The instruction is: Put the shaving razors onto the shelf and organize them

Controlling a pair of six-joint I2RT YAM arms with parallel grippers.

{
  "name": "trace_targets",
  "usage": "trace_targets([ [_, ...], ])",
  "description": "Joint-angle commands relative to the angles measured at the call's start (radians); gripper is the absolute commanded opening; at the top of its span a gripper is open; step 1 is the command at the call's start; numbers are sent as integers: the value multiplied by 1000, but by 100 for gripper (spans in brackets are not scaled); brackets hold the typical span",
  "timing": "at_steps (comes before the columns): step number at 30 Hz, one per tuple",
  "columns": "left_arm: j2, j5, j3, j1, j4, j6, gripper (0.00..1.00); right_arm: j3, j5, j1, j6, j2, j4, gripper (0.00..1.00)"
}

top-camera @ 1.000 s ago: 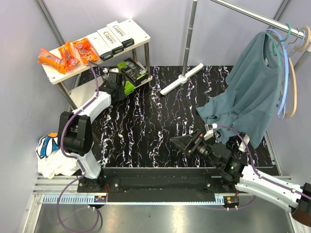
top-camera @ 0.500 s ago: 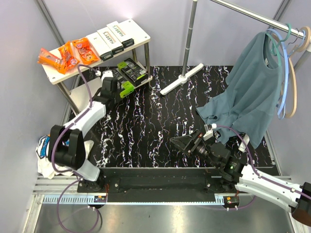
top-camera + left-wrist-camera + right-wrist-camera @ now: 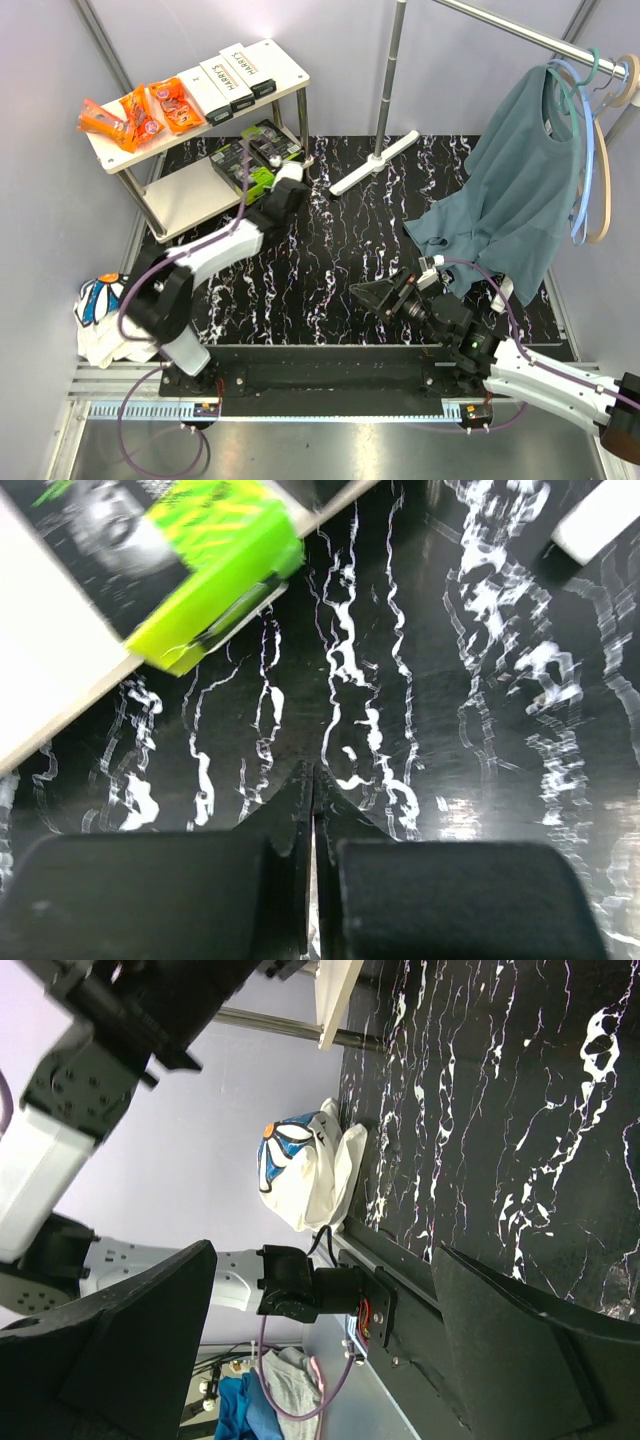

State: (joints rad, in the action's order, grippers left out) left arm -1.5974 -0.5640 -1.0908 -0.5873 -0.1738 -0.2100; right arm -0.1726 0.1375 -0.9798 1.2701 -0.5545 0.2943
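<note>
The shelf (image 3: 285,65) stands at the far left. Its upper board holds several orange razor packets (image 3: 140,110) and white HARRY'S boxes (image 3: 235,78). On its lower board (image 3: 190,200) lie black-and-lime-green packs (image 3: 243,160), one with its lime end (image 3: 215,565) jutting over the board's edge. My left gripper (image 3: 292,180) hovers over the black marbled floor just right of that pack, shut with nothing between its fingers (image 3: 310,780). My right gripper (image 3: 365,295) rests low near the front, open and empty (image 3: 322,1252).
The clothes rail's white T-shaped foot (image 3: 375,163) lies right of the shelf, its pole rising behind. A teal shirt (image 3: 510,190) hangs at the right. A white cloth with a blue flower (image 3: 100,315) lies front left beside the left arm's base.
My left arm has swung right, off the lower board and out over the floor, uncovering the green packs. The right arm has not moved.
</note>
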Motion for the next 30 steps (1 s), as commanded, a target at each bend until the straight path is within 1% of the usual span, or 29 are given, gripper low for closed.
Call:
trace_targets([
  [1,-153,-148,-174,-8,-59,144,0,13,8,-3,2,21,40,100],
  [2,-182,-154,-240,-8,-75,173,0,15,10,-5,5,25,40,100],
  [3,-229,-165,-271,-9,-110,187,0,16,11,-5,5,27,39,100],
  [5,-271,-200,-343,-9,-136,228,0,18,11,-5,5,34,36,100],
  [8,-340,-267,-417,-3,-159,273,0,18,13,-5,3,44,25,100],
  [11,-397,-301,-471,12,-181,287,0,24,17,-5,5,54,19,100],
  [13,-427,-322,-491,32,-193,284,0,25,17,-5,6,62,11,100],
  [18,-486,-320,-544,79,-231,262,0,31,27,-5,9,91,-14,100],
  [24,-509,-310,-593,127,-250,248,0,35,30,-5,9,107,-29,100],
  [28,-509,-289,-624,121,-266,242,0,35,33,-5,9,100,-27,100],
  [30,-480,-287,-613,92,-262,238,0,33,34,-5,9,97,-20,100],
])
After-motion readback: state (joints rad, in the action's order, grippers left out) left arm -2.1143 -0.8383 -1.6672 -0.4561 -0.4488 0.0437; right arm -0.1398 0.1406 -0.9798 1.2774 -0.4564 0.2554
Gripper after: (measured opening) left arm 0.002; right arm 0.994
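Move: The left razor box, whose green end juts slightly over the lower shelf's front edge, has its middle about 13 cm ahead of the shut left fingers and 10 cm to their left, nearly level with them. The right razor box stands some 10 cm to the right of it and 5 cm farther out; the shelf's right leg is about 13 cm ahead of the hand and 8 cm to its right. From the right hand, the left razor box lies roughly 36 cm ahead, 31 cm left and 5 cm lower. With its fingers still shut, the left hand drives forward about 10 cm towards the left razor box, dipping slightly at the start and rolling some 30 degrees so that its left side rises. From about halfway through the reach it also swings left, some 7 cm in all, bringing the fingertips in against the lower part of the box's green end, in line to push it deeper onto the shelf. ##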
